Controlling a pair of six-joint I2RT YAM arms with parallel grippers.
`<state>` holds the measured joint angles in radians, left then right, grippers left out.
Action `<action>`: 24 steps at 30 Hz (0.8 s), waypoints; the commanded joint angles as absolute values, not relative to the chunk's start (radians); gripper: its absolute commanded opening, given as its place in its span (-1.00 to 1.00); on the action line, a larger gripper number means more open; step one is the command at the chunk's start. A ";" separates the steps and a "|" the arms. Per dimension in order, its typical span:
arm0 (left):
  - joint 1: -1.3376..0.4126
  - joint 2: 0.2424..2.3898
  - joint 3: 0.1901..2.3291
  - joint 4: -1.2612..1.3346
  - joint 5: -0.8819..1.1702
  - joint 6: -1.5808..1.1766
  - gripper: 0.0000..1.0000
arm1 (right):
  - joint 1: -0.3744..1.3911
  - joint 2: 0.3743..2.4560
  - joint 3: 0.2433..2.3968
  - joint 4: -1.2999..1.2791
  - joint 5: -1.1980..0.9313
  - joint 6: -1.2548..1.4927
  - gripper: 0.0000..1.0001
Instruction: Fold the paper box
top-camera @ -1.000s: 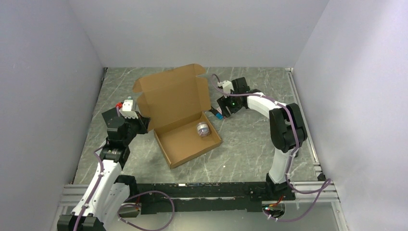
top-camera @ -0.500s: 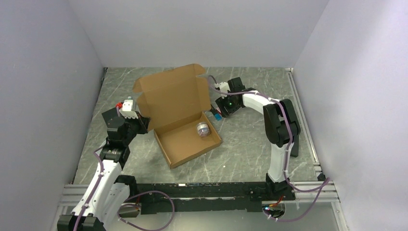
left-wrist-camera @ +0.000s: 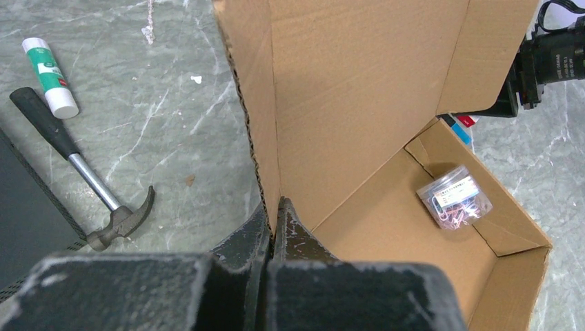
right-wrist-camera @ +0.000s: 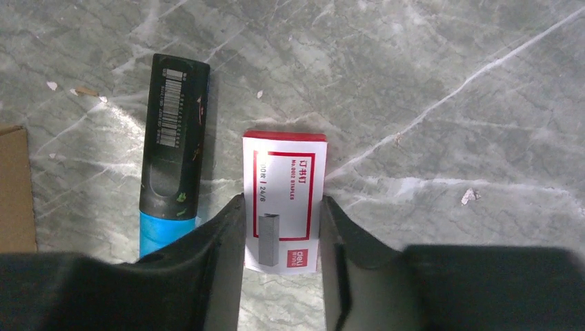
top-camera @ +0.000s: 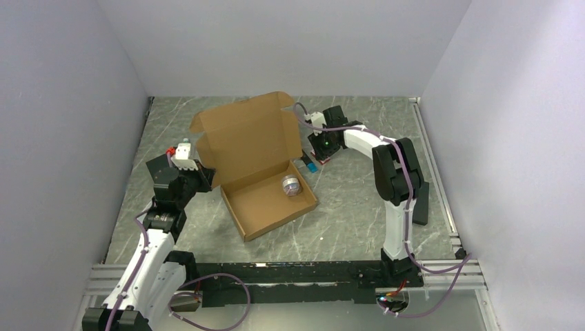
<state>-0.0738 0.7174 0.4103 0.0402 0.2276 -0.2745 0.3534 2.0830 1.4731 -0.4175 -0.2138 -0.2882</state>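
The paper box (top-camera: 252, 148) of brown cardboard stands half formed mid-table, its tray (left-wrist-camera: 407, 234) flat and its lid (left-wrist-camera: 359, 83) upright. My left gripper (top-camera: 207, 178) is shut on the lid's left side flap; in the left wrist view the corrugated edge sits pinched between the fingertips of that gripper (left-wrist-camera: 274, 207). My right gripper (top-camera: 314, 158) is down at the table behind the box's right corner. Its fingers (right-wrist-camera: 231, 227) press both sides of a small red-and-white staple box (right-wrist-camera: 284, 183) lying on the table.
A clear jar of paper clips (top-camera: 291, 185) lies inside the tray. A black-and-blue marker (right-wrist-camera: 172, 145) lies just left of the staple box. A hammer (left-wrist-camera: 90, 186) and a glue stick (left-wrist-camera: 50, 67) lie left of the paper box. A black pad (top-camera: 421, 203) sits at the right.
The right arm has come down to the table and its jaws have closed in onto the staple box. The left arm and the paper box have not moved.
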 commanded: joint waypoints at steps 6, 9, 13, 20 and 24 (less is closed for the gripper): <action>-0.075 0.703 0.405 0.092 0.223 -0.266 -1.00 | 0.309 1.947 1.369 -0.394 -0.224 -0.293 -0.63; -0.076 0.703 0.406 0.092 0.225 -0.265 -1.00 | 0.279 1.874 1.330 -0.388 -0.279 -0.294 -0.66; -0.077 0.702 0.405 0.094 0.227 -0.267 -1.00 | 0.262 1.789 1.267 -0.377 -0.337 -0.301 -0.66; -0.077 0.706 0.406 0.094 0.230 -0.268 -1.00 | 0.261 1.665 1.197 -0.368 -0.470 -0.308 -0.66; -0.077 0.707 0.406 0.094 0.229 -0.268 -1.00 | 0.264 1.616 1.173 -0.371 -0.567 -0.317 -0.66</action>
<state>-0.0738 0.7170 0.4076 0.0402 0.2272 -0.2745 0.2596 1.6752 1.1957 -0.4038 -0.4316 -0.2996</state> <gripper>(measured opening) 0.014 0.412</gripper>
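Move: The right fingers already grip the staples box on the table. The open tray of the paper box, the likely place for it, centres about 14 cm back and 12 cm left of the right hand. The blue-capped marker is some 3 cm left and 1 cm back, the clip bag in the tray roughly 9 cm back and 7 cm left. From the left hand, still pinching the lid's edge, the tray is about 14 cm right, 1 cm back and 14 cm below. Keep the right gripper shut on the staples box and draw it back and to the right, away from the marker, staying low for the first few centimetres. Then lift it steeply, about 9 cm up and 6 cm back in all, curving back left at the end and rolling the wrist some 10 degrees so its left side rises. Hold the left gripper still on the lid's edge. ##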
